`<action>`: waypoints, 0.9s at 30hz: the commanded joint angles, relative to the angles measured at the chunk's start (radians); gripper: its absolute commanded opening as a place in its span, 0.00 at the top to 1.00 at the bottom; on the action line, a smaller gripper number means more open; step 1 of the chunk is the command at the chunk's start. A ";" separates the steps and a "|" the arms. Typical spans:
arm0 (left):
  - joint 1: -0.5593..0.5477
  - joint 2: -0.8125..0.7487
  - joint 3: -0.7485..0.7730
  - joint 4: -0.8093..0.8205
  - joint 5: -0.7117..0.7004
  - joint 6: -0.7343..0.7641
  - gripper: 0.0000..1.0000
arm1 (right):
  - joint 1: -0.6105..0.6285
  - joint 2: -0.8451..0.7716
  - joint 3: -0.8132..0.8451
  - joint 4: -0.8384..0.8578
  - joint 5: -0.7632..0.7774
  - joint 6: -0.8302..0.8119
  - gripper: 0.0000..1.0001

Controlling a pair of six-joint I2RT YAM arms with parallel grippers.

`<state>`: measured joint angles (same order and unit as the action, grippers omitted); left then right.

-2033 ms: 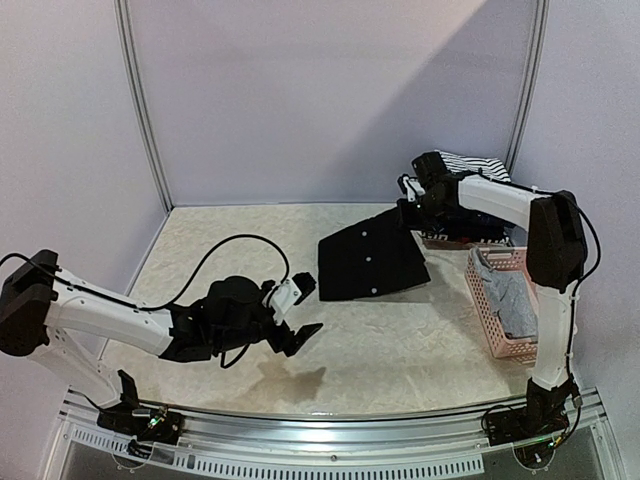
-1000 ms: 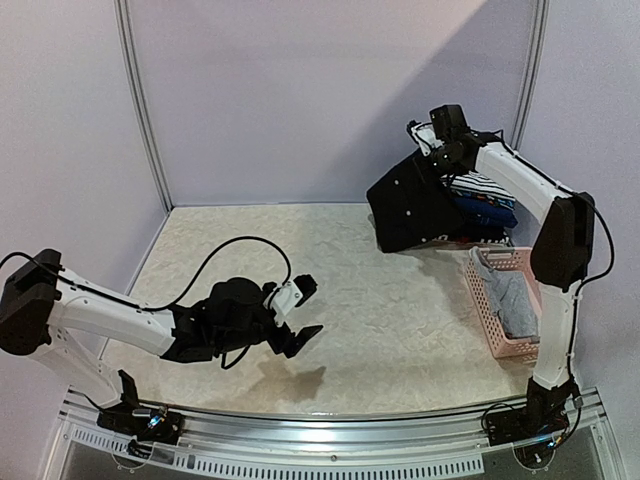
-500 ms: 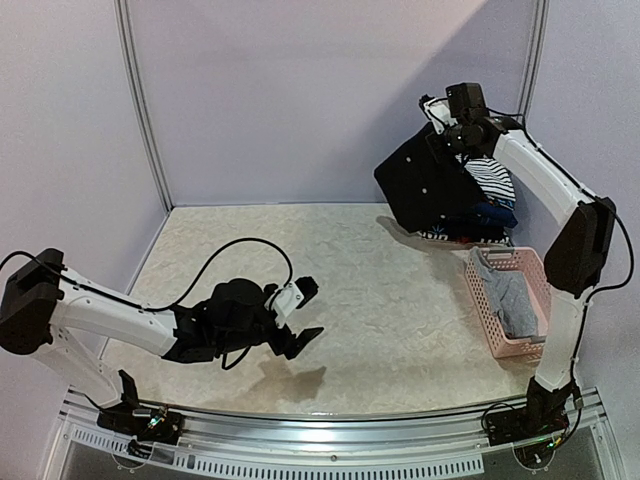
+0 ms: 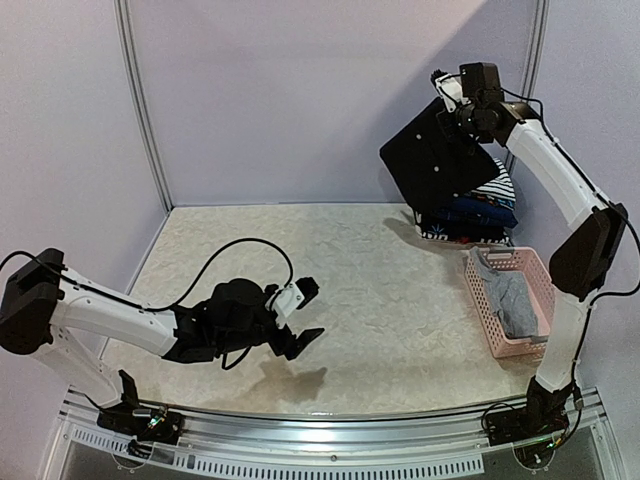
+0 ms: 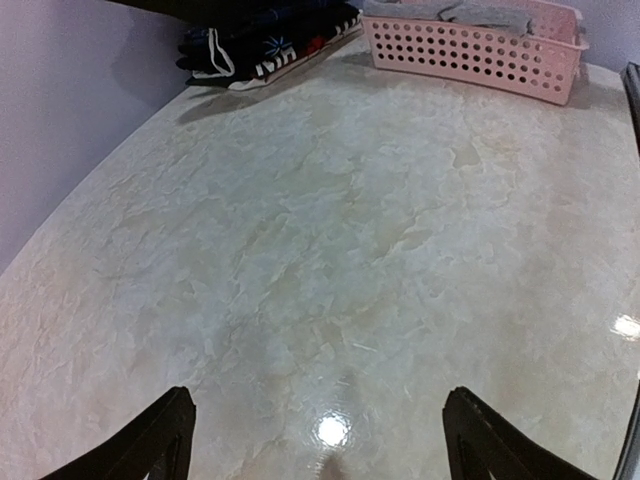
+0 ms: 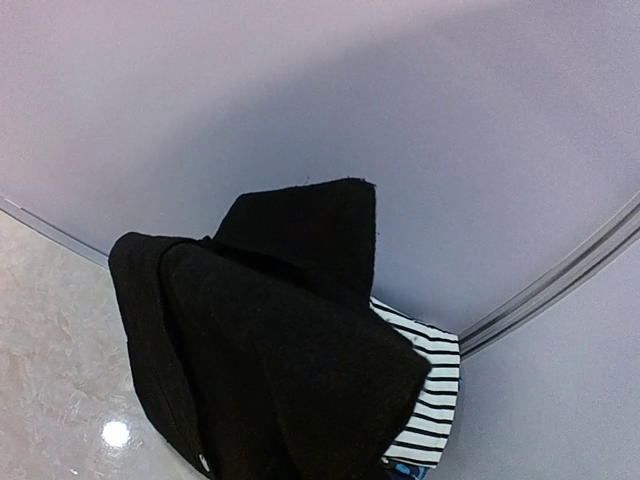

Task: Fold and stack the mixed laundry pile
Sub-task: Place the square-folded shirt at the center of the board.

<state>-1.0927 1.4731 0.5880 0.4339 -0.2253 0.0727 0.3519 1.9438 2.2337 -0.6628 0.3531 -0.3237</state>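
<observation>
My right gripper (image 4: 462, 104) is raised high at the back right, shut on the large black garment (image 4: 436, 160). That garment hangs in the air above a stack of folded clothes (image 4: 468, 216). In the right wrist view the black garment (image 6: 290, 350) fills the foreground and hides my fingers. Its white button (image 6: 203, 461) shows low down, and the black-and-white striped garment (image 6: 432, 390) lies beneath it. A grey garment (image 4: 512, 300) lies inside the pink basket (image 4: 482, 292). My left gripper (image 4: 308, 312) hovers low over the near left of the table, open with nothing between its fingers (image 5: 165, 440).
The pink lattice basket (image 5: 470, 50) stands at the right edge of the marble-pattern table (image 4: 350, 260), just in front of the stack (image 5: 270, 40). Pale walls with metal corner posts (image 4: 140, 110) enclose the back and sides.
My right arm has lifted the black garment off the table, up and to the right, until it hangs over the stack. The left arm has not moved.
</observation>
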 commanded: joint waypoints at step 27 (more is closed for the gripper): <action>0.008 0.124 0.082 0.004 0.035 -0.009 0.13 | -0.165 0.159 0.223 0.137 0.086 0.009 1.00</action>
<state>-1.0927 1.5654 0.6369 0.4480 -0.1947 0.0731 0.2142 2.0453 2.4031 -0.5957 0.4583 -0.3424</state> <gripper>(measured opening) 0.869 0.063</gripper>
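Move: The black folded shirt is already hanging from my shut right fingers. The stack on the board, striped shirt on top, has its middle about 8 cm to the right of that hand, 3 cm farther out and some 30 cm below. The pink basket lies roughly 28 cm back and 13 cm to the right, about 35 cm down. From my left hand the stack is about 35 cm ahead and 44 cm to the right, a few centimetres lower. Keeping my grip on the hanging shirt, I swing my right hand about 9 cm to the right to bring it over the stack, rising some 4 cm on the way, then reach 3 to 4 cm forward as it begins to sink. The wrist turns clockwise about 15 degrees and the fingers tip up a little. My left hand, open and empty, eases a centimetre or two right and down. ##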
